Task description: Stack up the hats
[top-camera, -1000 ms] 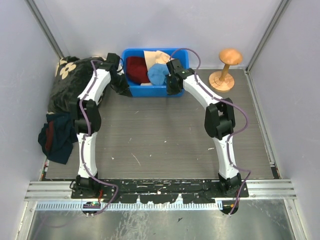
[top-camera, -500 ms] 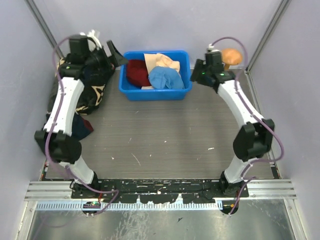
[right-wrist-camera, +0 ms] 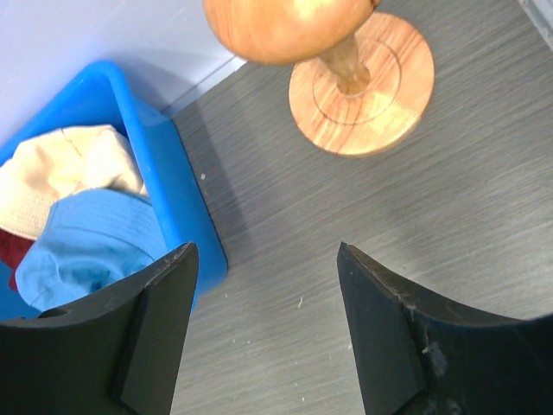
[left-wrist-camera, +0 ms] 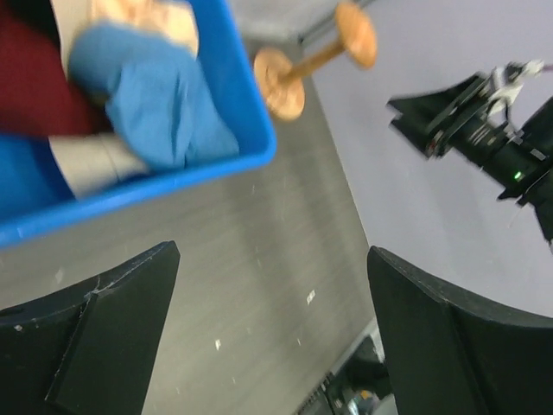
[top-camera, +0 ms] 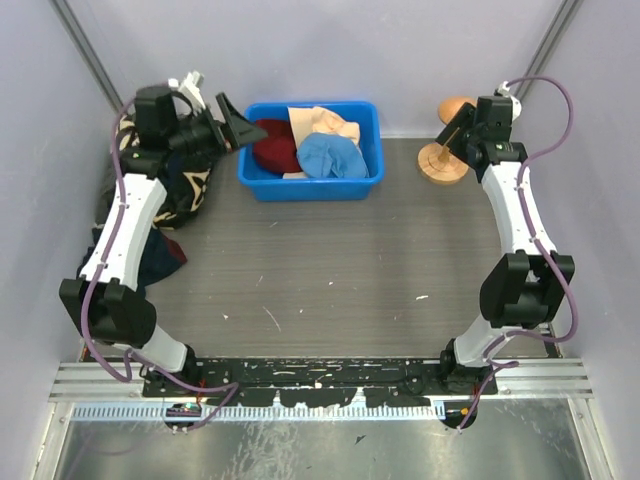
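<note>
A blue bin (top-camera: 310,190) at the back of the table holds the hats in a loose heap: a dark red one (top-camera: 275,145), a light blue one (top-camera: 330,157) and a cream one (top-camera: 322,123). In the left wrist view a second cream piece (left-wrist-camera: 86,169) shows under the light blue hat (left-wrist-camera: 147,104). My left gripper (top-camera: 235,128) hovers open at the bin's left end, with nothing between its fingers. Raised beside the wooden hat stand (top-camera: 445,160), my right gripper (top-camera: 462,130) is open and holds nothing. The table shows between its fingers (right-wrist-camera: 164,294).
A black blanket with cream flowers (top-camera: 185,190) and a navy cloth with red trim (top-camera: 150,260) lie along the left wall. The stand's round base (right-wrist-camera: 371,95) sits right of the bin's rim (right-wrist-camera: 173,190). Grey walls close in the sides and back.
Both grippers have come away from the bin's edges and opened. The left arm swung up, the right arm out toward the wooden stand.
</note>
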You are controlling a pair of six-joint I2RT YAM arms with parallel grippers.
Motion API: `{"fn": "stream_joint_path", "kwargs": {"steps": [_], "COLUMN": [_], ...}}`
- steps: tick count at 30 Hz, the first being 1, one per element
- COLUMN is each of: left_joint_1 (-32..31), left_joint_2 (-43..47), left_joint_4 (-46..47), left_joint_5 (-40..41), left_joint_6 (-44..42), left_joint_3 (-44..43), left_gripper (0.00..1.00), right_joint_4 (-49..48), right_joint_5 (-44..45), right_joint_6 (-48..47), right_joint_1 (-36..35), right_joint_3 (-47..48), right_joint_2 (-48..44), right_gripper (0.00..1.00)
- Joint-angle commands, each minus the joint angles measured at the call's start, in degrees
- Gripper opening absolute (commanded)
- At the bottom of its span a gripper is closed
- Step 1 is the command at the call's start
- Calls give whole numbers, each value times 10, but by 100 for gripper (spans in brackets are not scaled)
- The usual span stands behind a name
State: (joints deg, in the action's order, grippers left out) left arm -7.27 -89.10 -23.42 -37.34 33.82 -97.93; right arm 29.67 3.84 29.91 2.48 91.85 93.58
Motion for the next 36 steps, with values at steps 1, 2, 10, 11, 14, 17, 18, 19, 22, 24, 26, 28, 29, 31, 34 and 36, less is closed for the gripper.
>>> {"fn": "stream_joint_path", "kwargs": {"steps": [1, 2, 10, 11, 14, 17, 18, 19, 22, 24, 26, 28, 29, 31, 34, 36], "left_joint_1": [1, 1, 2, 2, 2, 2, 1, 1, 2, 1, 1, 1, 2, 2, 1, 2], "left_joint_2": [26, 29, 10, 9, 3, -6, -9, -12, -21, -25, -30, -36, -39, -47, -59, -67], "left_joint_4": [14, 24, -1, 3, 5, 7, 4, -1, -18, -27, -38, -44, -46, -49, -52, -61], "left_joint_5": [-49, -49, -22, -18, -7, -5, -3, 1, 11, 17, 27, 31, 32, 34, 34, 35], "left_joint_6": [46, 50, 21, 21, 24, 27, 26, 24, 12, 4, -3, -8, -9, -11, -12, -15], "left_joint_3": [63, 73, 69, 76, 89, 93, 91, 88, 75, 70, 65, 62, 61, 58, 51, 43], "left_gripper": [98, 98, 98, 98, 98, 98, 98, 98, 98, 98, 98, 98, 98, 98, 98, 98], "right_joint_4": [-30, -33, -102, -100, -111, -141, -141, -140, -143, -169, -197, -229, -248, -303, -340, -371], "right_joint_5": [33, 45, -29, -40, -66, -97, -109, -120, -146, -153, -147, -141, -137, -137, -154, -168], "right_joint_6": [-1, -2, 87, 94, 118, 154, 164, 175, 220, 260, 286, 307, 318, 351, 381, 404], "right_joint_1": [14, 20, 121, 127, 147, 161, 163, 164, 166, 166, 166, 166, 166, 167, 168, 168], "right_joint_3": [66, 70, 117, 139, 188, 224, 236, 266, 308, 293, 254, 214, 193, 147, 142, 148], "right_joint_2": [27, 34, 111, 124, 175, 218, 240, 260, 317, 329, 325, 320, 317, 318, 348, 371], "right_gripper": [72, 72, 72, 72, 72, 72, 72, 72, 72, 71, 71, 70, 70, 70, 70, 68]}}
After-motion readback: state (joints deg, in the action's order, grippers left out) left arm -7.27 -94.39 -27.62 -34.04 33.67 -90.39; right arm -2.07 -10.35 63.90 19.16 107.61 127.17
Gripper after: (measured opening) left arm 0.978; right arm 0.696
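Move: The wooden hat stand's middle is about 12 cm ahead of the right hand, 6 cm to its right and some 15 cm below. The blue tub's middle is roughly 37 cm to this hand's left, 12 cm ahead and 23 cm down. From the left hand, the maroon hat lies about 19 cm ahead, straight in line and 33 cm below; the tub's middle is the same distance ahead and 11 cm right. The hat stand is rounded on its right: the open right hand swings about 14 cm right, then pushes forward and sinks, rolling its left side up and tilting slightly upward, until its jaws are beside the cap. The left hand, also open, sinks some 11 cm towards table height before the tub, tipping its fingers down. ##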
